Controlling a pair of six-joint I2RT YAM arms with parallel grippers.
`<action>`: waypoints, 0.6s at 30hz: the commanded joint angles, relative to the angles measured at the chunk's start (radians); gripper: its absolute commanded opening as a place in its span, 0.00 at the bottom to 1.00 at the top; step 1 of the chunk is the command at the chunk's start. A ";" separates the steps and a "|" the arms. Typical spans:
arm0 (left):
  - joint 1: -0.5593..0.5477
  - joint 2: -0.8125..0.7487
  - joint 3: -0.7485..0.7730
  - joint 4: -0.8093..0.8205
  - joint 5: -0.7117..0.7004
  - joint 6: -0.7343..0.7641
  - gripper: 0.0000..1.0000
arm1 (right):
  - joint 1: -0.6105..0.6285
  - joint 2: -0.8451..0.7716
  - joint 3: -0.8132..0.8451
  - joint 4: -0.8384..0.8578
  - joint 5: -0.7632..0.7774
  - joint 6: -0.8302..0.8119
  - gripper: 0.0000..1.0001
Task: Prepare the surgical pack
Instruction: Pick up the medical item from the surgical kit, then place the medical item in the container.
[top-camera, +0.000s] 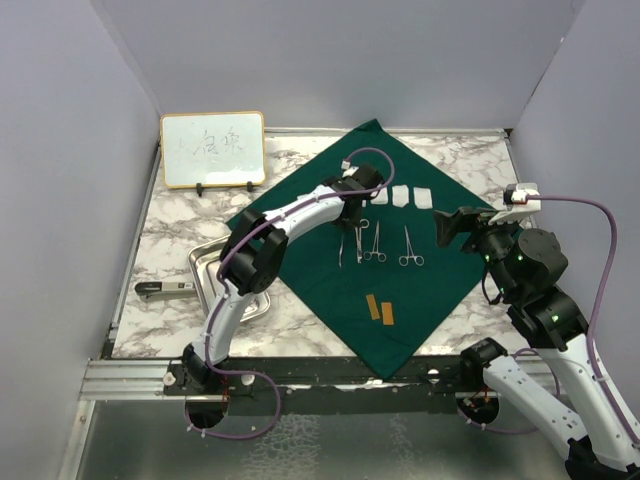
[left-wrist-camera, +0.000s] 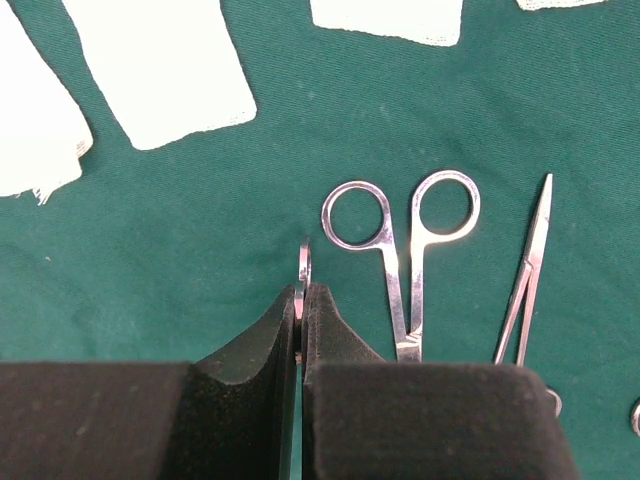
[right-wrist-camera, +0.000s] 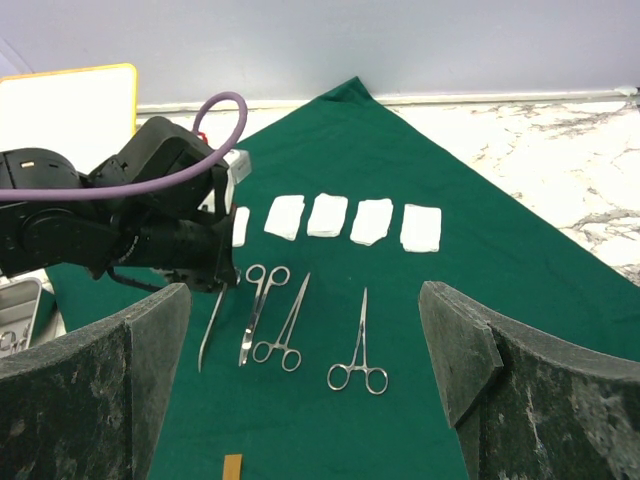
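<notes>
The dark green drape (top-camera: 420, 290) lies spread as a diamond on the marble table. On it lie a row of white gauze squares (right-wrist-camera: 330, 215), scissors (left-wrist-camera: 400, 260) and two ring-handled forceps (right-wrist-camera: 283, 330) (right-wrist-camera: 360, 355). My left gripper (left-wrist-camera: 302, 295) is shut on the upper end of a thin silver instrument (right-wrist-camera: 213, 330) just left of the scissors; its other end points down toward the cloth. The steel tray (top-camera: 205, 262) sits off the drape's left corner. My right gripper (right-wrist-camera: 305, 340) hangs open over the drape's right side (top-camera: 450, 228), holding nothing.
Two small tan strips (top-camera: 379, 309) lie on the drape's near part. A wood-framed whiteboard (top-camera: 212, 150) stands at the back left. A dark-handled tool (top-camera: 165, 290) lies left of the tray. Grey walls close in the table on three sides.
</notes>
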 joint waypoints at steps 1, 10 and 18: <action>-0.001 -0.097 -0.017 -0.017 -0.051 0.020 0.00 | 0.005 0.002 -0.007 0.013 0.021 -0.001 1.00; 0.106 -0.378 -0.255 0.051 0.087 0.105 0.00 | 0.005 -0.001 -0.007 0.011 0.016 0.000 1.00; 0.370 -0.783 -0.661 0.160 0.219 0.152 0.00 | 0.005 -0.004 -0.009 0.016 0.001 0.001 1.00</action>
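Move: The slim metal instrument is already pinched in the left fingers, just over the cloth. The metal tray lies about 27 cm to that hand's left and 13 cm back, only slightly below. The scissors lie about 4 cm right and 3 cm back, the small clamp some 7 cm right and 4 cm back, and the nearest gauze pad 4 cm left, 6 cm ahead. From the right hand the tray is roughly 50 cm left, 2 cm ahead and 28 cm lower. The slim instrument, still pinched by one end in the shut left fingers, is lifted some 10 cm off the green cloth and carried about 14 cm left, away from the scissors and towards the metal tray. The hand climbs first, then swings left ever faster, while the wrist tilts roughly 10 degrees so the fingertips trail to the right. ##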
